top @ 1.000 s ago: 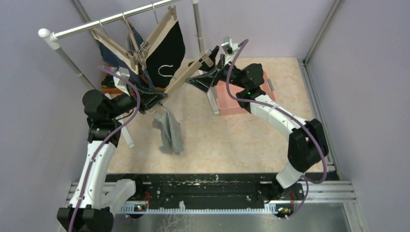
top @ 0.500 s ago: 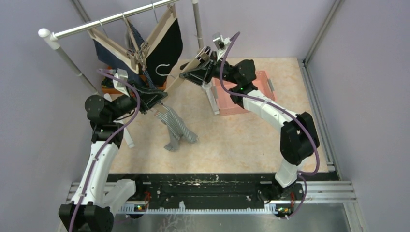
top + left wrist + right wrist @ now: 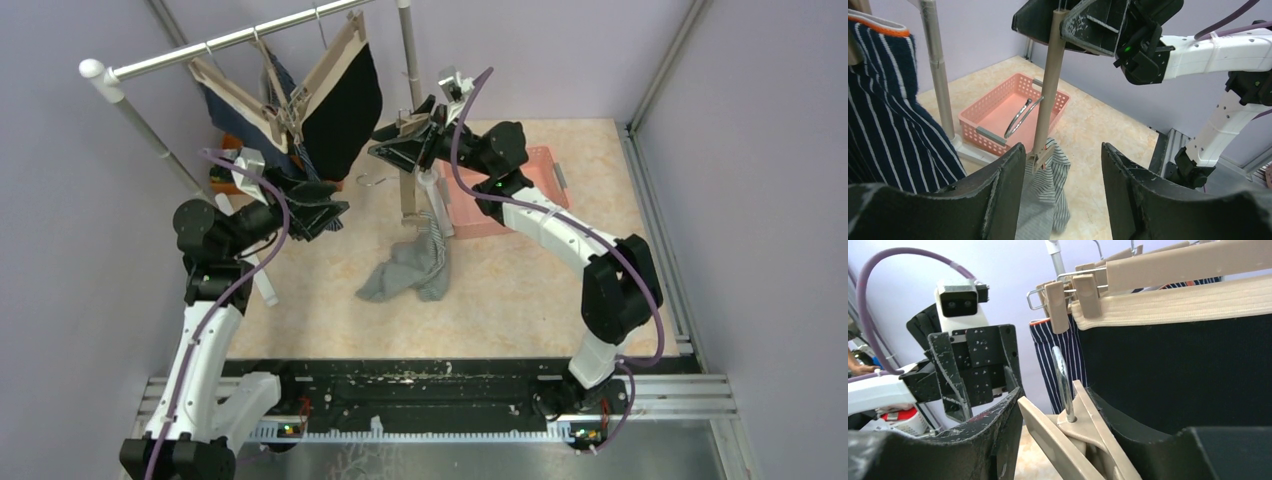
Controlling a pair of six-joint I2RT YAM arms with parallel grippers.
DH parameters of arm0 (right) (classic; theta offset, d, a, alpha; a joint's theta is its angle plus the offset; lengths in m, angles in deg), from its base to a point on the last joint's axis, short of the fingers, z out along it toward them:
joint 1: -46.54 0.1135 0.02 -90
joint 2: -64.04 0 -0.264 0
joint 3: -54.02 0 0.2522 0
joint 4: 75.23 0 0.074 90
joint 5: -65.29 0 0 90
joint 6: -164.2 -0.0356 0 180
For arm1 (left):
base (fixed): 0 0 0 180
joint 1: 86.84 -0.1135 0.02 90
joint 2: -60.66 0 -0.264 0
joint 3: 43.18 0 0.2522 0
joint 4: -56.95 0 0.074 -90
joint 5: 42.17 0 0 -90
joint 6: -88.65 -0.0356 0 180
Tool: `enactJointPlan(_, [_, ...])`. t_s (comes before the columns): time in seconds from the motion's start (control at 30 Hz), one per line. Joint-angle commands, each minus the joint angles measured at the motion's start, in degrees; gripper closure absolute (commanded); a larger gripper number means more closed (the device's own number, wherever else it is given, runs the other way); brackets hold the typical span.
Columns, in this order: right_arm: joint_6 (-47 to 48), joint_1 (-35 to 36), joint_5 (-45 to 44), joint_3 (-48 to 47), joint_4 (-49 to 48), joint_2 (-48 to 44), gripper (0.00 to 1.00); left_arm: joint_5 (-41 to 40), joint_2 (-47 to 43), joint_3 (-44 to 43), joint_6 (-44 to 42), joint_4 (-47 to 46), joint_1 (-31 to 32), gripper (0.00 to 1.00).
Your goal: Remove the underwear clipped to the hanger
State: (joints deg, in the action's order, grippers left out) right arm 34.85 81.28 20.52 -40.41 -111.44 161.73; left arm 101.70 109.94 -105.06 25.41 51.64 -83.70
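A grey striped underwear hangs from the lower end of a beige hanger that hangs upright. My right gripper is shut on the top of this hanger, above its metal hook. The hanger's lower clip seems to pinch a corner of the striped underwear. My left gripper is open and holds nothing; its fingers frame that cloth from a distance. A black underwear with a beige waistband and a navy striped underwear hang clipped on the rack.
The metal rail crosses the back left, with several beige hangers on it. Its right post stands just behind my right gripper. A pink basket sits on the floor under the right arm. Purple walls close in on both sides.
My left gripper opened and let the hanger's end go; the grey striped underwear swung toward the right, still clipped to the hanger. The right gripper shut on the hanger, which swung down to hang upright.
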Motion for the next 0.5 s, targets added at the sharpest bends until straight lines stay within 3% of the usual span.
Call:
enactJointPlan(0.0, [4.3, 0.3, -4.5, -1.3, 0.9, -5.1, 1.0, -2.4, -2.2, -1.4, -4.7, 6.1, 0.3, 0.38])
enactJointPlan(0.17, [2.9, 0.2, -5.8, -0.3, -1.1, -4.8, 1.0, -1.8, -1.7, 1.5, -5.0, 6.2, 0.2, 0.38])
enactJointPlan(0.33, [2.7, 0.2, -5.8, -1.5, -0.1, -4.6, 1.0, -3.6, -0.6, 9.9, -7.9, 2.9, 0.5, 0.38])
enactJointPlan(0.47, [1.3, 0.3, -4.7, -3.4, -0.5, -3.8, 1.0, -3.3, 1.1, 16.2, -6.8, -9.0, 2.4, 0.38])
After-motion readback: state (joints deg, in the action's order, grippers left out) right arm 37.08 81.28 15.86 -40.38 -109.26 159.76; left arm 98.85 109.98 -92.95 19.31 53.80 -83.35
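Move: The grey striped underwear hangs from the lower clip of the hanger that the right hand holds upright. Its middle is roughly 8 cm ahead, 16 cm to the right and 28 cm below the empty left hand; the lower clip is some 9 cm ahead, 16 cm right and 20 cm below. A navy striped garment hangs about 10 cm ahead, 5 cm left and 5 cm below the left hand. From the right hand, the underwear is straight below by some 33 cm and 2 cm back. The left hand, already free of the hanger and still open, hovers almost in place and then drops ever faster, about 10 cm in all with only a slight drift forward, down towards the height of the clipped underwear while its fingers tip down by some 10 degrees. The right hand keeps its pinch on the hanger's upper end, eases it up a centimetre or two and turns about 5 degrees clockwise, then holds it there. ##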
